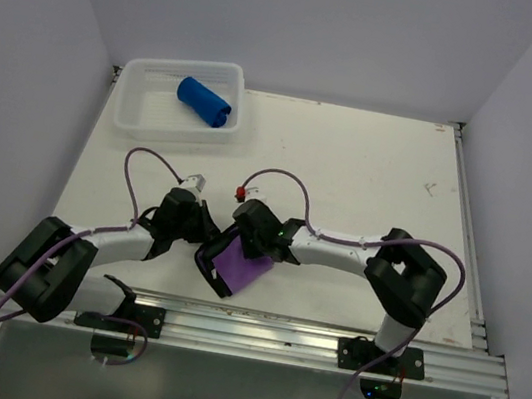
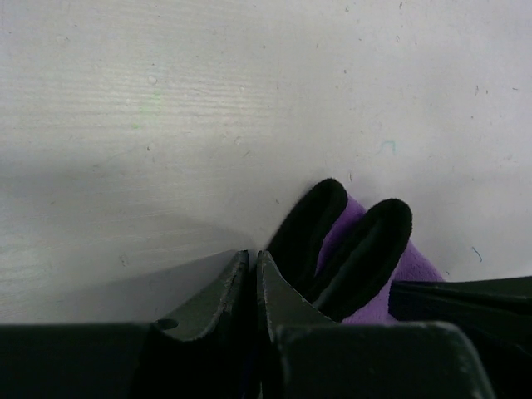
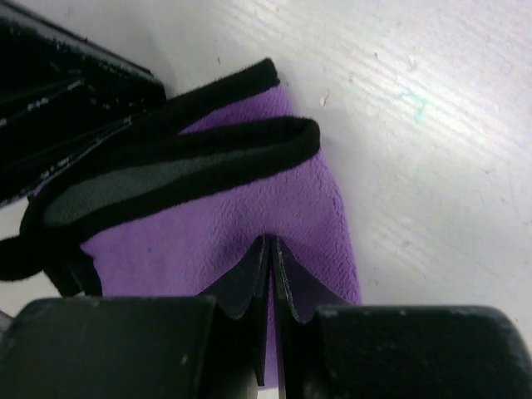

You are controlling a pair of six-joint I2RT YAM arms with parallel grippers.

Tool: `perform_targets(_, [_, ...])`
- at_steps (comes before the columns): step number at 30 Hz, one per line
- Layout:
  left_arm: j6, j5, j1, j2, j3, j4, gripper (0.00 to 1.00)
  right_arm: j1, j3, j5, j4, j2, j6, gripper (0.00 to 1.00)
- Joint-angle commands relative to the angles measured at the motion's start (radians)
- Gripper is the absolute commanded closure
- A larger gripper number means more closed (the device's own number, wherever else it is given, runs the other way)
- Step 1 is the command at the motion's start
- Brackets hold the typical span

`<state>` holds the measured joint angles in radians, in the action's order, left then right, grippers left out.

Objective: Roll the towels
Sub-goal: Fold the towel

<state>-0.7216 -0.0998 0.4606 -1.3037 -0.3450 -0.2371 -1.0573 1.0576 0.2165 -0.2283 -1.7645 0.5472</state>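
The light purple towel with its dark edge lies bunched near the table's front edge, between my two grippers. My right gripper is shut on its purple cloth, and a strip of purple shows between the fingers. My left gripper is shut too. Two dark-edged folds of the purple towel rise right against its right finger, so it seems to pinch the towel's edge. In the top view the left gripper and right gripper sit side by side. The royal blue towel lies rolled in the basket.
A white mesh basket stands at the table's back left corner. A metal rail runs along the front edge just below the purple towel. Purple cables loop over both arms.
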Motion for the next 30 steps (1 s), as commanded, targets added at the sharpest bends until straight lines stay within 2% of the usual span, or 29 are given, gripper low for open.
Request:
perform_targets(1, [0.014,0.018,0.006,0.006,0.0,0.055,0.86,0.031,0.096,-0.031,0.07,-0.036,-0.029,0.92])
perform_targets(7, [0.013,0.006,0.006,0.009,0.006,0.053,0.86,0.065,0.18,-0.048,0.047,-0.093,-0.064,0.92])
perform_targets(15, [-0.009,-0.026,0.006,0.052,0.038,0.044,0.87,0.117,0.203,-0.083,0.009,-0.099,-0.099,0.92])
perform_targets(23, [0.017,0.014,0.006,0.087,0.051,0.079,0.86,0.114,0.087,0.003,-0.078,0.144,-0.076,0.89])
perform_targets(30, [0.013,0.002,0.006,0.081,0.055,0.071,0.87,0.057,-0.042,-0.021,-0.151,0.244,0.014,0.89])
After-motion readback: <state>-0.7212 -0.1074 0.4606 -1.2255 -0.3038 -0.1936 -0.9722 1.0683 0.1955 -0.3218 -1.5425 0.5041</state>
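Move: The purple towel lies partly folded under both hands. Its middle is about 2 cm back and 2 cm left of the right hand, a centimetre or two below. From that hand, the towel's far corner lies some 6 cm ahead and 2 cm left, and the black hem fold about 2 cm back and 7 cm left. The left hand is low at the hem, with the towel's middle roughly 5 cm back and 6 cm to its right, about level in height. Forward and slightly left, the right hand, its fingers nearly shut, sweeps low over the purple towel about 6 cm towards the far corner. It then turns back and right while climbing, ending clear of the towel about 8 cm above its start. The left hand stays against the black hem and draws it back about 1.5 cm as the other sweep ends. ##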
